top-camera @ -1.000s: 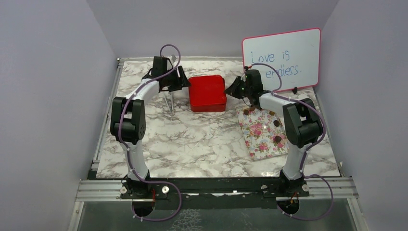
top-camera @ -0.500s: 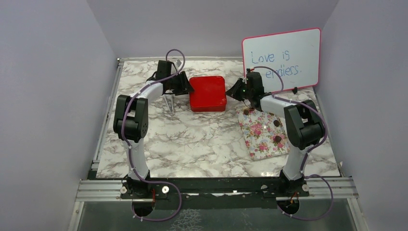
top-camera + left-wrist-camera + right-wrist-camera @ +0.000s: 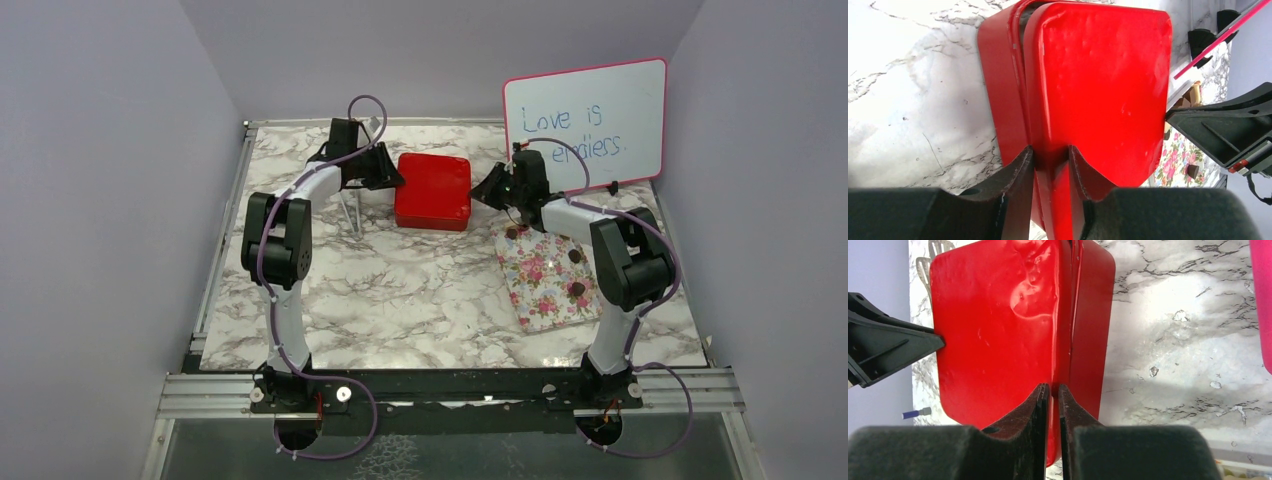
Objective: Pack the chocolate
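A red box (image 3: 432, 190) with its lid on stands at the back middle of the table. My left gripper (image 3: 392, 178) is at its left edge; in the left wrist view the left gripper (image 3: 1050, 155) has both fingers pressed on the red lid's (image 3: 1098, 75) rim. My right gripper (image 3: 482, 190) is at the box's right edge. The right wrist view shows the right gripper (image 3: 1053, 390) shut on the thin lid rim (image 3: 998, 325). Brown chocolate (image 3: 576, 255) pieces lie on a floral cloth (image 3: 545, 280) by the right arm.
A whiteboard (image 3: 585, 120) with a pink frame and blue writing leans at the back right. A thin metal utensil (image 3: 352, 212) stands left of the box. Purple walls close in the marble table (image 3: 400, 290) on three sides.
My left gripper has moved right onto the box's left edge and its jaws have closed on the lid rim. The right gripper has stayed shut on the right edge.
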Controlling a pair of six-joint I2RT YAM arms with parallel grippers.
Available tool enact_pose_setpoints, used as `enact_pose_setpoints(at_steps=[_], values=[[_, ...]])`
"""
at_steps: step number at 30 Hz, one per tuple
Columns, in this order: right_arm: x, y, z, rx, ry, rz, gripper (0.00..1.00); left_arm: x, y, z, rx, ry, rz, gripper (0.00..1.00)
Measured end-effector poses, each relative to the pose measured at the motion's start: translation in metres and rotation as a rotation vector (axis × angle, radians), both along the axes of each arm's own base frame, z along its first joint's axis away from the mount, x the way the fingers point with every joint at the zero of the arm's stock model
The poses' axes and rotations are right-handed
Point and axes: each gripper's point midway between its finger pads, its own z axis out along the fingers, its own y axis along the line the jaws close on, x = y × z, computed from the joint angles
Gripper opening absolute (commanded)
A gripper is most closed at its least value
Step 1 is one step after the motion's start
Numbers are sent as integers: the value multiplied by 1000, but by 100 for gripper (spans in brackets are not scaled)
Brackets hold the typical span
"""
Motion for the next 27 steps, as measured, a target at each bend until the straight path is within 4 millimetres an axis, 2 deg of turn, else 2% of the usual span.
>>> enact_pose_setpoints(at_steps=[3, 6, 9, 11, 15, 17, 19, 21, 23, 24, 27], values=[[0, 0, 0, -4, -4, 3, 21, 4, -1, 6, 1, -20, -3, 34], [1, 0, 1, -8, -9, 8, 25, 8, -3, 12, 3, -43, -11, 34], [4, 1, 6, -10, -24, 13, 26, 13, -5, 16, 6, -65, -21, 28], [7, 2, 11, -9, -41, 16, 26, 16, -7, 16, 9, -74, -26, 27], [13, 4, 21, -4, -63, 18, 25, 19, -7, 5, 19, -65, -32, 27], [15, 5, 22, -8, -71, 22, 26, 20, -5, -1, 28, -56, -28, 29], [17, 5, 22, -16, -73, 26, 31, 20, -5, -4, 33, -55, -27, 34], [18, 5, 20, -25, -73, 30, 41, 22, -5, -2, 41, -64, -28, 38], [16, 4, 18, -38, -70, 37, 51, 22, -7, -2, 47, -71, -32, 46], [16, 4, 18, -44, -67, 39, 54, 22, -7, -1, 49, -73, -35, 50], [15, 1, 17, -70, -60, 47, 57, 23, -10, 3, 47, -86, -44, 53]])
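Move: The lid's middle lies about 7 cm to the left hand's right and 1 cm nearer the base. From the right hand it is some 7 cm to the left and 2 cm farther out, about 1 cm below both hands. The chocolate box is right under the lid, its middle roughly 3 cm below the hands. The spatulas lie about 8 cm left of the left hand and 5 cm back; the floral tray is some 13 cm right of the right hand and 16 cm back. The lid has the left hand at its left rim and the right hand at its right rim. The left hand goes about 2 cm forward and a little right, lifting 1.5 cm midway and sinking back; the right, starting later, rises nearly 2 cm and moves 1.5 cm forward. Both grippers spread their fingers to about half open by the end, still close over the opposite rims. ##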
